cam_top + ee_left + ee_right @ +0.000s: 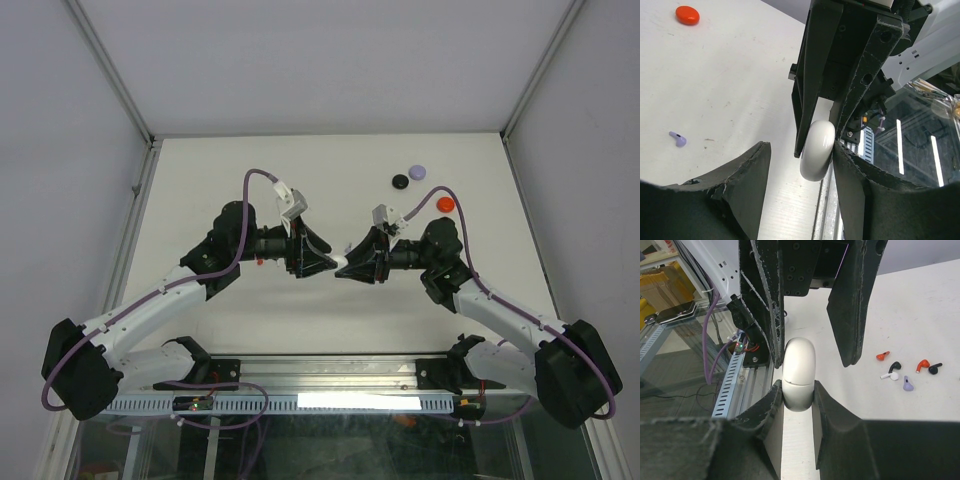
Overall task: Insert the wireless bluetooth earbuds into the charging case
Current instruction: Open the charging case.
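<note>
The white charging case (799, 375) is closed and held in mid-air between the two arms (341, 262). My right gripper (799, 396) is shut on its lower end. My left gripper (802, 185) is open around the other end (817, 155). One of its fingers (860, 190) touches the case and the other (740, 190) stands well apart from it. The earbuds lie loose on the table: red (883, 356), black (895, 366), white (888, 375), pale purple (908, 385), another red (922, 365) and another black (935, 368). One purple bud (678, 138) also shows in the left wrist view.
Three coin-like discs lie at the back right of the table: black (401, 181), purple (417, 172), red (445, 204). A metal rail (330, 400) runs along the near edge between the arm bases.
</note>
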{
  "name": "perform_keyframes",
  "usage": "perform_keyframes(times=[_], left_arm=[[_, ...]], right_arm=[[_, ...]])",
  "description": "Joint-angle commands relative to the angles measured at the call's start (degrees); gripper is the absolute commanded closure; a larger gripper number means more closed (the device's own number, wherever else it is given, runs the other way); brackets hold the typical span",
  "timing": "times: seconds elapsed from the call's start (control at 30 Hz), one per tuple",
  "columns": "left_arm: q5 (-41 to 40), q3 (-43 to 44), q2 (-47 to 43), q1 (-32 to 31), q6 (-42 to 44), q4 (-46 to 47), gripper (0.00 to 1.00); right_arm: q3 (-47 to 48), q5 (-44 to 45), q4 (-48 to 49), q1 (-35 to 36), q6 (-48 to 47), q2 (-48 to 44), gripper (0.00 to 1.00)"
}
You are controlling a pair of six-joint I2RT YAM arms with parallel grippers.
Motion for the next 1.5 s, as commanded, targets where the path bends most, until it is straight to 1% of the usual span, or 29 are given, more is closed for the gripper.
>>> perform_keyframes(times=[0.0,0.3,0.8,0.87,0.97,1.03,1.13,1.3,1.47], left_arm=[[-5.0,2.1,-1.0,1.3,-0.5,0.1,0.47],[-5.9,2.5,0.2,2.2,-1.7,-0.3,0.45],[-7.5,2.8,1.3,2.3,-2.8,-0.7,0.38],[-7.5,2.9,1.1,2.2,-2.8,-0.8,0.35],[-8.0,3.2,-0.5,2.2,-2.5,-1.2,0.29],[-10.1,3.1,-2.1,2.3,-2.1,-2.2,0.27],[-16.2,3.1,-4.0,2.2,-1.8,-6.2,0.26],[-26.9,2.9,-4.6,2.3,-4.0,-11.9,0.25],[-37.5,2.9,-1.6,2.2,-9.2,-15.9,0.24]], right_arm=[[0.7,-3.6,4.9,0.4,0.5,-1.6,1.00],[-0.1,-4.0,7.2,0.4,0.5,-2.0,1.00],[-1.5,-4.1,9.8,1.4,-0.5,-2.3,1.00],[-1.7,-3.7,9.7,1.5,-1.2,-2.6,1.00],[-1.9,-1.2,7.0,1.5,-4.6,-3.1,1.00],[-2.2,1.2,4.6,1.4,-7.5,-3.6,1.00],[-3.3,5.7,3.7,1.5,-10.2,-4.3,1.00],[-6.8,13.6,7.6,1.4,-11.9,-5.3,1.00],[-10.0,20.6,12.0,1.4,-12.8,-5.7,1.00]])
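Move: The closed white charging case, gripped by its base in the right fingers, has its middle roughly 2 cm right of the left hand point and 1 cm back, at nearly the same height; from the right hand point it sits about 1 cm to the left. On the table, some 16 cm below the left hand, lie a lone purple earbud about 12 cm ahead and 5 cm right, and the loose group's purple earbud about 11 cm ahead and 16 cm left. Forward, slowly, by about 2 cm goes the left hand, its rear finger bearing on the back side of the lid to swing it forward while the right hand keeps its grip on the base and eases back 1 cm. Then the left fingers spread wider and come free, the hand pulling quickly away forward, left and a little down, turning nearly 30 degrees counter-clockwise; the right hand carries the case forward and down. ##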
